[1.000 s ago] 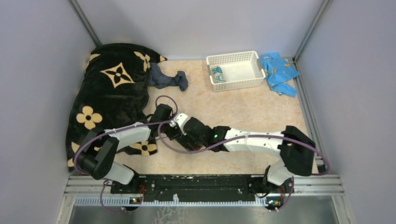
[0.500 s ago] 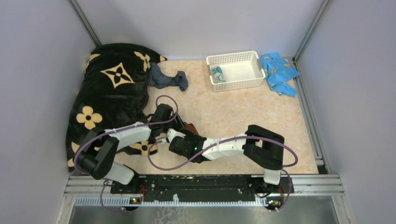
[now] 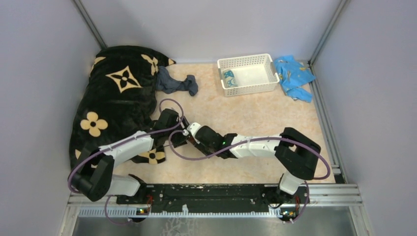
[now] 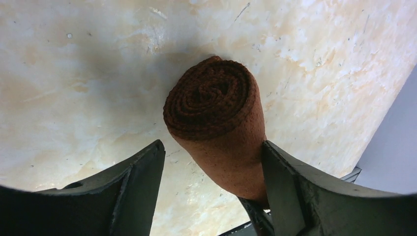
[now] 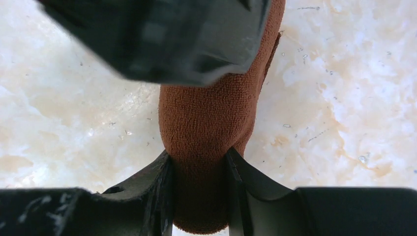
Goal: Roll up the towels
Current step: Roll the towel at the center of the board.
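Note:
A rolled rust-brown towel (image 4: 216, 118) lies just above the tan table, its spiral end facing the left wrist camera. My right gripper (image 5: 198, 156) is shut on it, both fingers pressed into the cloth (image 5: 206, 118). My left gripper (image 4: 212, 147) is open around the same roll: one finger touches it and the other stands apart. In the top view both grippers meet at the table's middle left, left (image 3: 182, 135) and right (image 3: 193, 132). A crumpled slate grey-blue towel (image 3: 174, 83) lies at the back. A rolled teal-and-white towel (image 3: 229, 77) sits in the basket.
A white basket (image 3: 246, 57) stands at the back centre-right. A bright light-blue cloth (image 3: 293, 76) lies to its right. A big black blanket with tan flowers (image 3: 118, 98) covers the left side, under my left arm. Grey walls enclose the table.
My right gripper has closed on the rust-brown roll and moved down toward the table. The left jaws have opened wider, loosening from the roll.

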Motion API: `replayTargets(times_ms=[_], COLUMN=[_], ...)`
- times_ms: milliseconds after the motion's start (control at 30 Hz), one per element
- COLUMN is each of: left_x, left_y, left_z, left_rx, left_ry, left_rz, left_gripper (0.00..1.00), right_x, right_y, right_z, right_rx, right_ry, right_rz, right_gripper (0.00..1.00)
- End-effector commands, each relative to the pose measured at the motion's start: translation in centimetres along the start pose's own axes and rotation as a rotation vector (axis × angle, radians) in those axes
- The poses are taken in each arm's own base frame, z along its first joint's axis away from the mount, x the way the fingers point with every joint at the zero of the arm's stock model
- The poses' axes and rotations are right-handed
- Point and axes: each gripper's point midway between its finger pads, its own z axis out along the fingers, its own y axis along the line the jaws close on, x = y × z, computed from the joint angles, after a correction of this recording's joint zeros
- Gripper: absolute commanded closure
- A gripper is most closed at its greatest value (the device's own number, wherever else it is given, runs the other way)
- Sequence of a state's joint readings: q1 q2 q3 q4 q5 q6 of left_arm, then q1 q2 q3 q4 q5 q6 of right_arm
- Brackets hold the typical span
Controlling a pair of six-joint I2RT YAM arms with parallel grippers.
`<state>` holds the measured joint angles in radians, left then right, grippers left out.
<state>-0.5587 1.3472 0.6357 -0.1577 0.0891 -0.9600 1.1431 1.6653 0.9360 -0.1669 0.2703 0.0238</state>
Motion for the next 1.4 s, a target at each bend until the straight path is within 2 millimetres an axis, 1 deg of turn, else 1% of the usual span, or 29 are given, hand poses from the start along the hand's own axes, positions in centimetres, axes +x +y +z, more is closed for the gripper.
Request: replayTargets(times_ms=[0, 67, 233, 300, 400, 433, 567, 633, 700, 833, 867, 967, 1067, 1167, 1367], left_x=[0.0, 0.2, 0.3, 0.5, 0.8, 1.0, 1.8, 2.0, 2.3, 2.8, 2.8, 2.9, 3.0, 3.0, 3.0], left_y=[0.6, 0.5, 0.7, 1.4, 2.1, 2.3, 3.3, 3.8, 4.1, 4.8, 4.9, 5.0, 5.1, 5.2, 5.0], left_z=[-0.3, 0.0, 1.3, 2.1, 2.9, 3.1, 3.4, 3.5, 3.4, 3.4, 3.4, 3.4, 3.5, 3.7, 3.7], left_rx=[-0.012, -0.002, -0.011, -0.044, -0.078, -0.082, -0.118, -0.137, -0.148, -0.177, -0.183, -0.187, -0.193, -0.198, -0.194], left_ry=[0.0, 0.008, 0.021, 0.031, 0.052, 0.063, 0.094, 0.108, 0.119, 0.136, 0.138, 0.144, 0.15, 0.156, 0.157], left_rz=[0.012, 0.005, -0.001, 0.0, 0.001, 0.002, 0.015, 0.019, 0.027, 0.035, 0.037, 0.041, 0.044, 0.047, 0.05], left_gripper=[0.23, 0.23, 0.24, 0.27, 0.33, 0.37, 0.44, 0.46, 0.47, 0.47, 0.47, 0.46, 0.46, 0.46, 0.44], right_x=[3.5, 3.3, 3.3, 3.3, 3.6, 3.5, 3.0, 2.2, 1.0, -1.5, -1.2, -1.6, -1.2, -0.4, 2.4], right_y=[3.8, 3.6, 4.0, 4.0, 3.4, 3.1, 1.5, 0.8, 0.2, -0.5, -0.4, -0.1, 0.5, 0.9, 1.3], right_z=[-1.3, -1.3, -1.3, -1.2, -0.9, -0.8, -0.8, -0.9, -1.1, -1.1, -0.3, 0.5, 1.4, 2.1, 3.2], right_rx=[-0.303, -0.344, -0.428, -0.453, -0.441, -0.423, -0.325, -0.249, -0.184, -0.08, -0.06, -0.023, 0.011, 0.032, 0.033], right_ry=[0.103, 0.095, 0.079, 0.077, 0.085, 0.085, 0.092, 0.082, 0.062, 0.017, 0.035, 0.053, 0.078, 0.108, 0.191], right_rz=[0.122, 0.171, 0.235, 0.271, 0.299, 0.296, 0.264, 0.205, 0.15, 0.058, 0.03, -0.031, -0.08, -0.109, -0.115], right_gripper=[0.72, 0.72, 0.72, 0.72, 0.72, 0.71, 0.59, 0.51, 0.46, 0.41, 0.4, 0.38, 0.38, 0.37, 0.4])
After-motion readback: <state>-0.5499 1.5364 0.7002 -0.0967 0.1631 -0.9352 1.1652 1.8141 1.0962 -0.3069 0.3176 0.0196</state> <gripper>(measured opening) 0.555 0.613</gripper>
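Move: The rolled brown towel slants between the hands, its middle about 2 cm back, 3 cm right and 3 cm below the open left hand. The right hand already pinches its near-right end, with the middle about 3 cm ahead, 4 cm left and slightly below. From the left hand, the grey towel lies some 24 cm ahead and 4 cm left, and the white basket about 28 cm ahead and 26 cm right. Keeping its pinch on the near-right end of the brown roll, the right hand turns about 25 degrees around the roll's length, its top going over forward and to the right, while the left hand sinks about 2.5 cm, easing right and slightly forward, and closes across the roll near its far-left end. The left then keeps that grip as the right opens its pinch, turns back and slightly past its starting tilt, and, after a small lift, sinks some 2.5 cm with its opened fingers astride the towel, a little farther along towards the left hand. ##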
